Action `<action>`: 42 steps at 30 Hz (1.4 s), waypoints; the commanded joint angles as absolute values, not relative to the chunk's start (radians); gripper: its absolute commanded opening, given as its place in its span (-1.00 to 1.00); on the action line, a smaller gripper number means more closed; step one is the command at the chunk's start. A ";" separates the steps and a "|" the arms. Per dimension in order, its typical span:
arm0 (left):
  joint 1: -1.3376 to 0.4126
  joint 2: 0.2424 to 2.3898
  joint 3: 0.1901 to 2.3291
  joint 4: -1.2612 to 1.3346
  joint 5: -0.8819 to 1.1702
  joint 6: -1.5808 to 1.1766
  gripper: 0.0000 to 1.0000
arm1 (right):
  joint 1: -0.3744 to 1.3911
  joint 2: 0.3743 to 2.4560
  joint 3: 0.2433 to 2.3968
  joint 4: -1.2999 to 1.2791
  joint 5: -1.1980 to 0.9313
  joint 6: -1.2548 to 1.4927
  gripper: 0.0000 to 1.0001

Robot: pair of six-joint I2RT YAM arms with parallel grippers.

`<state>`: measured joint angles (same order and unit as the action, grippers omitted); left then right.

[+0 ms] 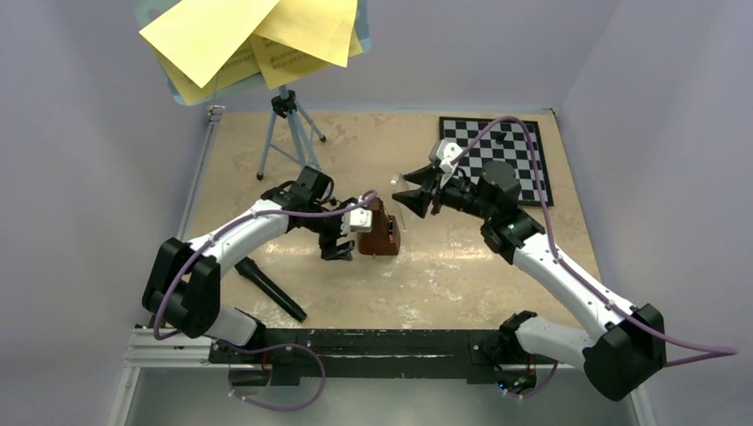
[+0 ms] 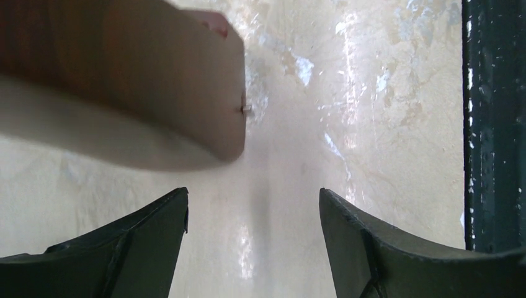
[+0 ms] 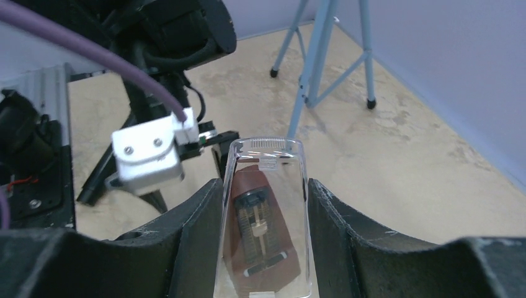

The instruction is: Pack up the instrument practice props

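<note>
The brown pyramid-shaped metronome point(image 1: 380, 232) stands upright mid-table. My right gripper point(image 1: 410, 193) is shut on the metronome's clear plastic cover point(image 3: 267, 205) and holds it in the air just right of and above the metronome. The metronome shows through the cover in the right wrist view point(image 3: 260, 233). My left gripper point(image 1: 342, 246) is open and empty, low beside the metronome's left side; the brown body point(image 2: 124, 68) fills the upper left of the left wrist view, ahead of the fingertips point(image 2: 167, 217). The light-blue tripod music stand point(image 1: 289, 133) stands at the back left, with yellow sheet-music pages point(image 1: 257, 35) on its tray.
The black-and-white chessboard point(image 1: 502, 155) lies at the back right. A black rod-like object point(image 1: 271, 288) lies on the table near the left arm. The black rail point(image 1: 373, 342) runs along the near edge. Walls close in the left, back and right.
</note>
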<state>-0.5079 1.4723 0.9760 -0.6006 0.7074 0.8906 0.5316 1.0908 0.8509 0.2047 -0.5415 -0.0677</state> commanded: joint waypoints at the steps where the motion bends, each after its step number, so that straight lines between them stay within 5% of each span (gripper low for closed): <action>1: -0.444 1.368 0.978 -0.670 0.699 0.854 0.65 | 0.432 1.180 0.877 0.309 -0.893 -0.026 -1.00; 5: -0.438 1.300 0.960 -0.725 0.664 0.878 0.67 | 0.368 1.277 0.910 0.389 -1.066 -0.043 -1.00; 22: -0.439 1.349 1.112 -0.803 0.520 0.777 0.68 | 0.378 1.501 0.788 1.046 -1.106 0.054 -1.00; 42: -0.382 1.397 1.160 -0.836 0.548 0.829 0.68 | 0.435 1.580 0.746 1.049 -1.110 0.012 -1.00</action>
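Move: Just to the left of the right hand, about 5 cm over, level with it in reach and some 18 cm lower, is the metronome's middle; this hand holds the clear cover meant for it. The metronome stands about 8 cm to the right of the left hand, 4 cm farther out and about level in height. From the right hand, the nearest tripod foot is some 10 cm ahead, 16 cm left and 28 cm down. Lowering the clear cover towards the metronome's open face, the right hand keeps its pinch on the cover's sides. It sinks about 7 cm, first easing forward, then shifting some 4 cm left and drawing back, while turning nearly 30 degrees counter-clockwise so its fingers point almost straight left. The left hand, fingers still wide open, backs off left and up from the metronome, about 5.5 cm left. ##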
